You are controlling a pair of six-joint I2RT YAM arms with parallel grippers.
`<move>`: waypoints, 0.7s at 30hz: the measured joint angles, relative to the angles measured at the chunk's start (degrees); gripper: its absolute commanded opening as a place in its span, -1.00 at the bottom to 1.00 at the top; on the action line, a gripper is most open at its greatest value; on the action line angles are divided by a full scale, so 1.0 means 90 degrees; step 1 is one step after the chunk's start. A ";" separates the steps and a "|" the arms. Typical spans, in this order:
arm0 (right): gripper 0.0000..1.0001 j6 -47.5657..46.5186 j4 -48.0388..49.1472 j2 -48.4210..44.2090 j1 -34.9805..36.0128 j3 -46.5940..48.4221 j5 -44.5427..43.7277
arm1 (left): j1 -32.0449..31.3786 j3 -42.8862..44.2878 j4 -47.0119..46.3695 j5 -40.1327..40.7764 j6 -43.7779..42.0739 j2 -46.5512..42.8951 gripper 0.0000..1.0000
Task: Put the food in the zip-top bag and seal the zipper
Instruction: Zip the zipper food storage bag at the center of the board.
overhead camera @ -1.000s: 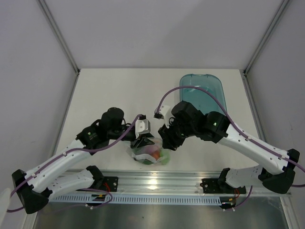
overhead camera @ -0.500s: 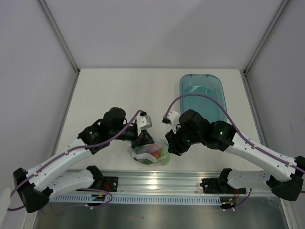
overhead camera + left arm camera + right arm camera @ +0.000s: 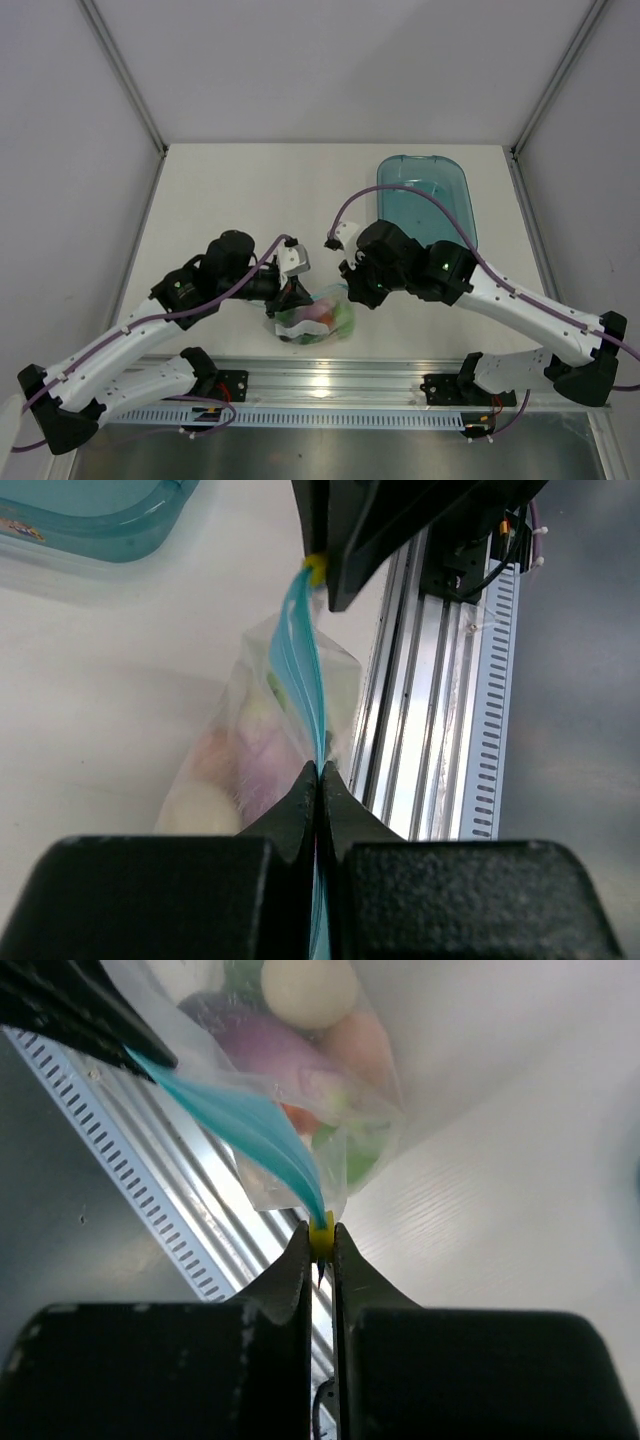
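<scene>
The clear zip-top bag [image 3: 318, 320] stands near the table's front edge between both arms. Through its plastic the food shows: a white round piece [image 3: 308, 988], a purple eggplant [image 3: 265, 1040], and pink and green pieces. The light blue zipper [image 3: 306, 660] runs taut between the two grippers. My left gripper [image 3: 320, 771] is shut on one end of the strip. At the other end my right gripper [image 3: 321, 1236] is shut on a small yellow slider [image 3: 321, 1230]. In the top view the left gripper [image 3: 294, 298] and the right gripper [image 3: 351, 292] flank the bag's mouth.
A translucent blue oval tray [image 3: 425, 195] lies at the back right of the table. An aluminium rail [image 3: 330, 385] runs along the front edge, just below the bag, with both arm bases bolted to it.
Both grippers have closed. The left shut on the zipper's left end. The right stayed at the bag's right side and shut on the yellow slider.
</scene>
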State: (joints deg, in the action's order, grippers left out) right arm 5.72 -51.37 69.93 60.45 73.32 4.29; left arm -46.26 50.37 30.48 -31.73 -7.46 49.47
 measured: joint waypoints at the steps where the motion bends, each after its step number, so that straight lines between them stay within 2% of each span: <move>1: -1.00 -0.0053 -0.0083 0.0085 0.0012 0.0197 -0.0131 | 0.0000 0.0015 0.0070 0.0005 -0.0007 -0.0010 -0.99; 5: -1.00 -0.0282 -0.0216 0.0148 0.0000 0.0760 -0.0355 | 0.0000 0.0126 0.0236 -0.0012 -0.0053 -0.0010 -0.99; 9: -1.00 -0.0403 -0.0104 0.0119 -0.0192 0.0867 -0.0051 | 0.0000 0.0189 0.0255 -0.0153 -0.0061 -0.0017 -0.99; 11: -0.82 -0.0425 -0.0022 0.0131 -0.0257 0.0823 0.0092 | 0.0000 0.0189 0.0284 -0.0189 -0.0056 -0.0019 -0.99; 12: -0.44 -0.0430 0.0010 0.0136 -0.0272 0.0789 0.0141 | 0.0000 0.0189 0.0313 -0.0192 -0.0056 -0.0032 -0.99; 14: -0.05 -0.0423 0.0083 0.0172 -0.0284 0.0731 0.0155 | 0.0000 0.0189 0.0403 -0.0197 -0.0053 -0.0068 -0.99; 18: 0.15 -0.0413 0.0374 0.0119 -0.0406 0.0403 0.0075 | 0.0000 0.0187 0.0588 -0.0206 -0.0002 -0.0168 -0.99; 21: 0.12 -0.0350 0.0843 -0.0136 -0.0544 -0.0168 0.0078 | 0.0000 0.0204 0.0639 -0.0216 0.0134 -0.0209 -0.99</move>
State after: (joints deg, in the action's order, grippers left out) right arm 2.57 -43.79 68.71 55.55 71.81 4.99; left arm -46.26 52.21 36.23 -33.67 -6.26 47.59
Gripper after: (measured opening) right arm 0.571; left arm 0.006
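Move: The yellow end of the blue zipper is already pinched in the right hand's fingertips, and from the left hand, which also holds the strip, it lies about 8 cm to the right and 1 cm ahead, nearly level. The food in the bag hangs some 13 cm below the right hand, about 5 cm to its left and 1 cm ahead. The blue bin stands roughly 25 cm ahead, 18 cm to the right and 17 cm below the right hand. The zipper's yellow end is drawn up about 4 cm and 2 cm forward in the right hand's pinch; then the right fingers open wide and let go of it while that hand sinks nearly 3 cm and eases farther forward. The left hand keeps its shut grip on the blue strip and draws it back about 2 cm and slightly left. ##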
